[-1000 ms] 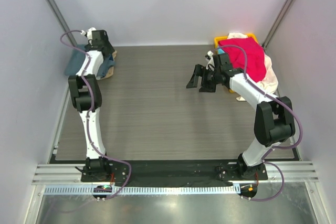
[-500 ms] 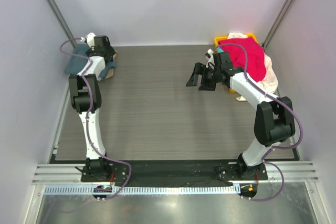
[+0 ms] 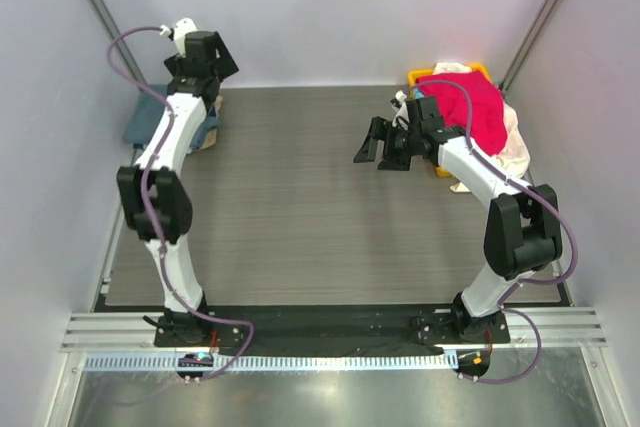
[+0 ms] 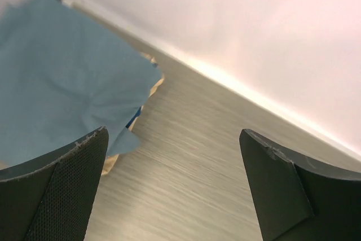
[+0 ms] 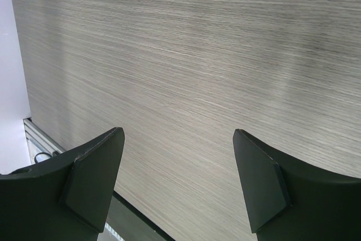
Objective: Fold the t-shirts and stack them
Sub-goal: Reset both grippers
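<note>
A folded slate blue t-shirt (image 3: 145, 122) lies at the table's far left corner on top of a tan t-shirt (image 3: 211, 137). In the left wrist view the blue t-shirt (image 4: 62, 77) fills the upper left, and a tan edge (image 4: 155, 83) peeks out beneath it. My left gripper (image 3: 212, 63) hangs raised above this stack, open and empty (image 4: 175, 187). My right gripper (image 3: 378, 149) hovers open over bare table near the middle (image 5: 177, 187). A red t-shirt (image 3: 470, 107) and a cream t-shirt (image 3: 515, 142) are heaped at the far right.
A yellow basket (image 3: 420, 77) stands under the heap at the back right. White walls close in the table on the left, back and right. The wood-grain table top (image 3: 300, 207) stretches between the two arms.
My left arm has risen up off the folded stack toward the back wall and its jaws have spread wider. The right arm has stayed put.
</note>
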{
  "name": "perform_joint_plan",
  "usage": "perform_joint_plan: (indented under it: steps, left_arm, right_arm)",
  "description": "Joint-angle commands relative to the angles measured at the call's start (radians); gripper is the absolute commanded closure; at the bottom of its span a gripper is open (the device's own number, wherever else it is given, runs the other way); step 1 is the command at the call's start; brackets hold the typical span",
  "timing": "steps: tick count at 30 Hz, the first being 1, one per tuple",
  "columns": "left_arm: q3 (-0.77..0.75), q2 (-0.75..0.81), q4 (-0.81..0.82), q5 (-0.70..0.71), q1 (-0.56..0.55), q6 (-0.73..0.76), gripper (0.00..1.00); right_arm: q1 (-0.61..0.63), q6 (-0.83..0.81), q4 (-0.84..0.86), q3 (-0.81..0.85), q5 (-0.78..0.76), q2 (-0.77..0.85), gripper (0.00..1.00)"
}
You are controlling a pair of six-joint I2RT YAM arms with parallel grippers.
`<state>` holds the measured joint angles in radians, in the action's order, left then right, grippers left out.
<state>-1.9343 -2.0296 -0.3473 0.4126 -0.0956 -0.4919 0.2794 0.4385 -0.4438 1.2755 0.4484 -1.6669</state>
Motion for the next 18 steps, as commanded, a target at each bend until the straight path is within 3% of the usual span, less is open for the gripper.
perform_joint_plan:
  steps: [1,9,13,18]
  left_arm:
    - [0.105,0.207,-0.047,0.049,-0.018,0.03,0.0]
    - [0.424,0.552,-0.229,-0.069,-0.087,0.029,0.0]
    - [0.718,0.79,-0.252,-0.182,-0.141,-0.016,0.0]
    - [0.877,0.95,-0.35,-0.253,-0.177,-0.028,0.0]
  right_arm:
    - [0.007,-0.017,0.008,0.045,0.001,0.058,0.16]
    - [0.033,-0.014,0.008,0.025,-0.088,0.186,0.13]
    - [0.041,0.008,0.014,-0.005,-0.158,0.251,0.13]
    - [0.047,0.029,0.019,-0.045,-0.235,0.329,0.12]
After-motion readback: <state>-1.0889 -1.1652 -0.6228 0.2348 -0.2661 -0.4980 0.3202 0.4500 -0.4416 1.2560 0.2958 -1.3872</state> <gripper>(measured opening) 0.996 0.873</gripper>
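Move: The stack of folded t-shirts, a blue-grey one on top, lies some 14 cm left of the open left hand, 7 cm back towards the base and about 20 cm below. From the right hand, the stack is roughly 15 cm ahead, 59 cm left and 10 cm down; the basket of unfolded t-shirts sits about 12 cm ahead, 25 cm right and 9 cm lower. The open left hand arcs up, then down, some 27 cm back from the stack; right rises 9 cm. ##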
